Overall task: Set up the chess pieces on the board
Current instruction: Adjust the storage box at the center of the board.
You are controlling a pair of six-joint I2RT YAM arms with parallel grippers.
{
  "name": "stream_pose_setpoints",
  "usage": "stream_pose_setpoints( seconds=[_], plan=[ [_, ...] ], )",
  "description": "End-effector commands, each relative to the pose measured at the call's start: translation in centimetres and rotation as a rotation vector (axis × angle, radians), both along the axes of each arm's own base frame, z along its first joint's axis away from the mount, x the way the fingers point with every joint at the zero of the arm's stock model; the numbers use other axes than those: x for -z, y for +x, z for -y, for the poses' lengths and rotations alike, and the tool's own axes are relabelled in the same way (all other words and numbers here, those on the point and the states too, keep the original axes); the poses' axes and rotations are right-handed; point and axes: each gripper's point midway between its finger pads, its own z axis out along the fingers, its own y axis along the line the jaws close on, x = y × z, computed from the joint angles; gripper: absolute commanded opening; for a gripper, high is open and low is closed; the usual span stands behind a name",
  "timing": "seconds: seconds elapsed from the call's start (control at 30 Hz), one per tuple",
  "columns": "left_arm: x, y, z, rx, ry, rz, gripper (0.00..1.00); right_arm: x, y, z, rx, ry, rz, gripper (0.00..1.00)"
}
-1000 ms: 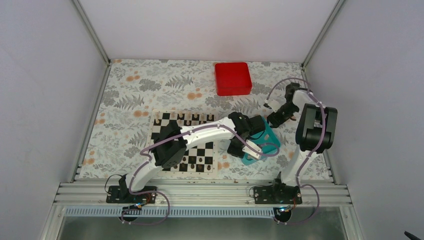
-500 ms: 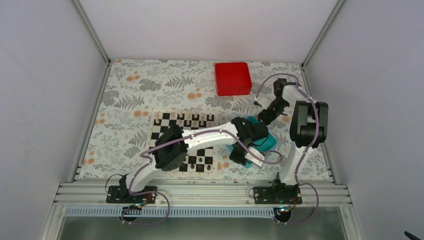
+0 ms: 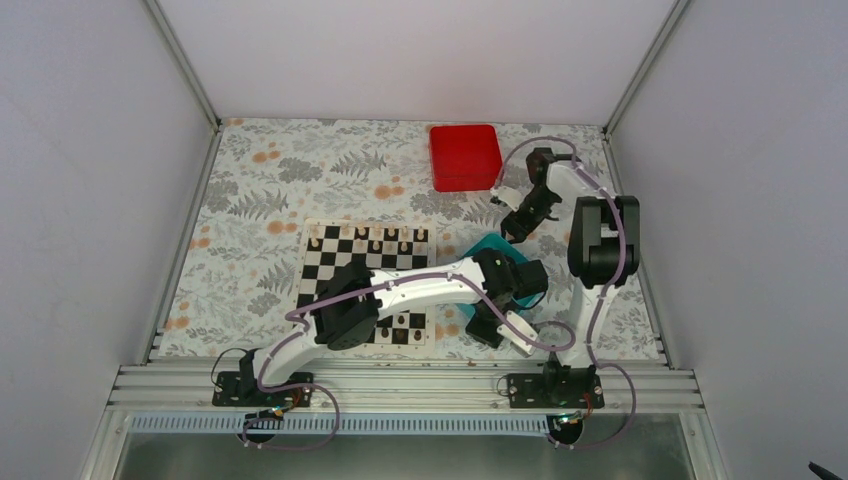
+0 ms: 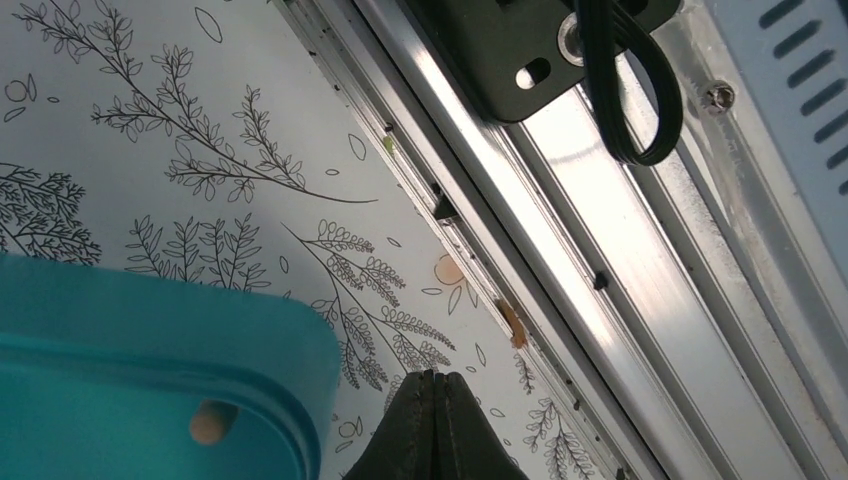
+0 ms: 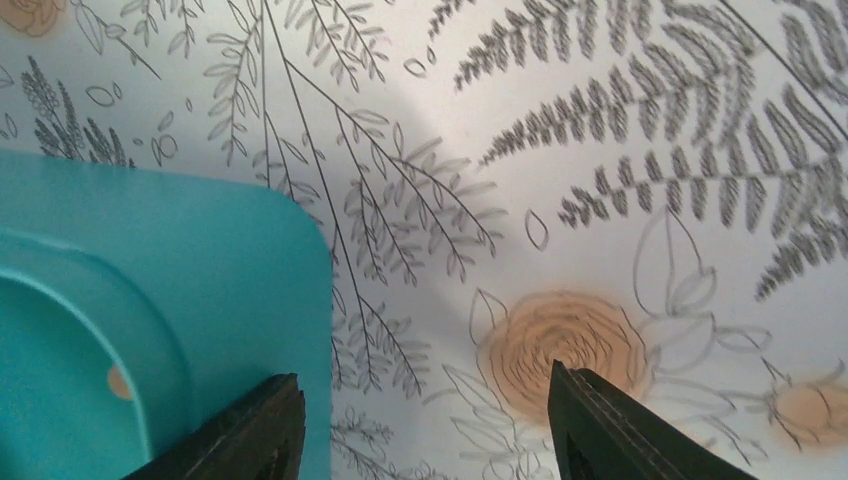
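The board (image 3: 338,262) lies left of centre, and my left arm reaches across it. Several small chess pieces (image 3: 390,243) stand along its far row and more along its near row. My left gripper (image 3: 490,330) (image 4: 435,378) is shut on nothing, low over the cloth beside the near corner of the teal tray (image 4: 150,340). One pale beige piece (image 4: 208,422) lies inside that tray. My right gripper (image 3: 510,225) (image 5: 425,420) hangs open and empty over the cloth at the tray's (image 5: 150,290) far edge. A small beige spot (image 5: 120,382) shows in the tray.
A red box (image 3: 465,157) sits at the back. The aluminium rail (image 4: 600,220) along the near edge and the right arm's black base mount (image 4: 540,40) lie just beyond the left gripper. White walls close in the floral cloth (image 3: 260,190).
The right gripper has swung back and left, off the tray, with its jaws wider. The left gripper has moved from over the tray toward the near edge, still shut.
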Motion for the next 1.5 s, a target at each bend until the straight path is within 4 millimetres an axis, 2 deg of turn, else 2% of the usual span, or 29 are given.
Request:
stream_pose_setpoints(
  seconds=[0.0, 0.27, 0.8, 0.97, 1.1, 1.17, 1.2, 1.27, 1.3, 1.37, 1.4, 1.47],
  plan=[
    [0.9, -0.7, 0.4, 0.031, 0.009, -0.027, 0.02, 0.0, -0.4, -2.0, -0.029, 0.037, -0.04, 0.64],
    [1.8, -0.6, 0.4, 0.03, 0.015, -0.019, 0.02, -0.2, -1.1, -4.1, -0.092, 0.064, -0.055, 0.65],
    [1.3, -0.1, 1.3, 0.023, -0.02, 0.001, 0.02, -0.9, -2.6, -7.4, -0.175, 0.145, -0.093, 0.7],
    [0.1, -0.1, 1.2, 0.016, -0.038, 0.014, 0.02, -1.4, -1.9, -6.8, -0.16, 0.116, -0.04, 0.77],
    [-2.1, 0.1, 1.1, 0.01, -0.07, 0.044, 0.03, -3.0, 0.1, -4.8, -0.107, 0.079, 0.058, 0.88],
    [-3.5, 0.3, 0.8, 0.003, -0.084, 0.069, 0.09, -4.4, 1.1, -3.4, -0.066, 0.075, 0.109, 0.99],
    [-4.2, 0.4, 0.7, 0.0, -0.092, 0.081, 0.14, -5.2, 1.3, -2.6, -0.046, 0.072, 0.132, 1.0],
    [-5.7, 0.9, 0.0, -0.01, -0.108, 0.116, 0.36, -6.6, 1.5, -1.2, -0.016, 0.067, 0.178, 1.0],
    [-6.9, 1.1, -0.3, -0.015, -0.131, 0.141, 0.51, -7.2, 1.7, 0.0, 0.012, 0.051, 0.206, 1.0],
    [-7.9, 2.1, -1.3, -0.034, -0.143, 0.186, 0.79, -8.2, 1.8, 1.9, 0.058, 0.008, 0.258, 1.0],
    [-8.2, 2.7, -1.9, -0.046, -0.143, 0.207, 0.87, -9.0, 1.8, 2.6, 0.08, -0.004, 0.291, 1.0],
    [-8.5, 4.0, -2.9, -0.075, -0.136, 0.222, 0.95, -10.1, 1.5, 3.5, 0.112, 0.0, 0.335, 1.0]
  ],
)
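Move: The blue storage box sits turned like a diamond between the hands, its middle some 10 cm back and 3 cm left of the right hand, whose left fingertip lies along the box's far-right wall. From the shut left hand, at the near end, that middle is about 14 cm ahead and 4 cm right, a little below. The chessboard's middle is about 26 cm left and 13 cm ahead of the left hand; the red box is roughly 19 cm beyond the right hand and 10 cm left. The right hand pushes the storage box's far side about 6 cm to the left and slightly back with its left finger, while the left hand sinks 1.5 cm and stays with closed fingers at the near wall as a stop. Then both let go: the right opens fully and backs off right and forward while rising some 7 cm, its fingertips tilting forward, and the left opens wide and lifts nearly 8 cm off its low point. ##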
